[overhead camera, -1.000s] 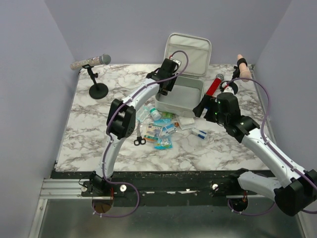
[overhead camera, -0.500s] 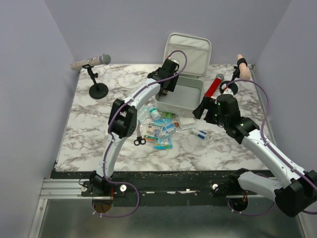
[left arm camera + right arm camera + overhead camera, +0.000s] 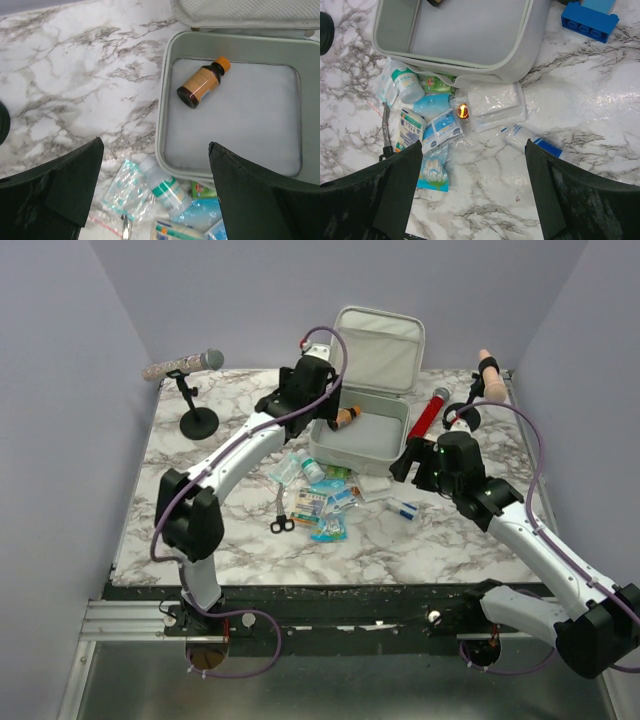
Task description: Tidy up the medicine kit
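The medicine kit [image 3: 356, 454] lies open at the back middle, its lid [image 3: 384, 350] standing up. A brown bottle with an orange cap [image 3: 202, 84] lies alone on the kit's floor [image 3: 235, 125], free of any finger. My left gripper [image 3: 155, 147] hangs open above the kit's left rim, empty. My right gripper [image 3: 475, 145] is open and empty over bare marble, at the right end of the loose supplies. Among them are a white bottle with a green label [image 3: 407, 82], a clear gauze packet [image 3: 495, 105], a white-and-blue tube [image 3: 532, 142], blue packets [image 3: 442, 131] and scissors [image 3: 281, 517].
A microphone on a black stand [image 3: 190, 390] is at the back left. A red cylinder [image 3: 432, 412] lies right of the kit, beside a blue brick [image 3: 590, 20]. A peach-coloured post [image 3: 487, 375] stands at the back right corner.
My left gripper has opened and drawn up and to the left out of the kit, leaving the brown bottle inside. Its elbow has swung left. The right arm has hardly moved.
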### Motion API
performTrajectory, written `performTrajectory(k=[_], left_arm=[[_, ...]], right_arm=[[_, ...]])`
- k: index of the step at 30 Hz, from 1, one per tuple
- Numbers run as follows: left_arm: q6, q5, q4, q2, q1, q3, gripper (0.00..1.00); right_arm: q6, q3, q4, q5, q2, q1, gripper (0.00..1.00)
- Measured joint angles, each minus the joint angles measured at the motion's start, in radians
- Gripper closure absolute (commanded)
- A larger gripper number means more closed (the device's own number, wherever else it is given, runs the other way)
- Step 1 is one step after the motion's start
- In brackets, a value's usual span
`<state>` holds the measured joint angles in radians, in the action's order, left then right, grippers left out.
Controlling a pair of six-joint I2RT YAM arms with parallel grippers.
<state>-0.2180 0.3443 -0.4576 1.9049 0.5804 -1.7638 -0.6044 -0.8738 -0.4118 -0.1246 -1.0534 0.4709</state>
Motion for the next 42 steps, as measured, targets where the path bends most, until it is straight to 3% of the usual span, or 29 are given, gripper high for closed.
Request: performTrajectory(k=[4,7,14,22,32,42], left_arm=[[-0.13,0.039,0.036,-0.209,0.003,0.197,0.02],[-0.235,0.036,0.11,-0.33,-0.001,0.409,0.08],[-0.495,-0.045,0.195,-0.346,-0.028,0.764,0.09],[-0.645,-0.073,0.312,-0.286,-0.029,0.742,0.09],[-0.692,-0.093,0.354,-0.136,-0.029,0.703,0.14],[-0.662,-0.093,0.348,-0.052,-0.03,0.633,0.34]], right_arm=[[0.003,0.011,0.0,0.0,0.0,0.0,0.09],[0.005,0.018,0.0,0.0,0.001,0.0,0.09],[0.011,0.041,0.002,0.0,0.019,0.0,0.09],[0.011,0.06,0.002,-0.001,0.027,0.0,0.09],[0.017,0.061,0.003,-0.001,0.027,0.0,0.08],[0.019,0.061,0.003,-0.001,0.012,0.0,0.08]])
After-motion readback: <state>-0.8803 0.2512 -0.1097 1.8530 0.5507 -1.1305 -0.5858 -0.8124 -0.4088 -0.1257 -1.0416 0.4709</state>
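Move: The white bottle lies about 6 cm back from the left hand, 1 cm to its left and 19 below. The medicine kit's middle is some 10 cm beyond that bottle and 12 to its right, with the brown bottle inside 13 beyond and 7 to the right of the white one; a clear packet lies 6 cm left of the white bottle, level with it. From the right hand, the white bottle is about 12 cm ahead, 19 left, 16 below. Left hand backs and sinks about 17 cm, wrist turning, then eases forward, fingers narrowing astride the white bottle. ##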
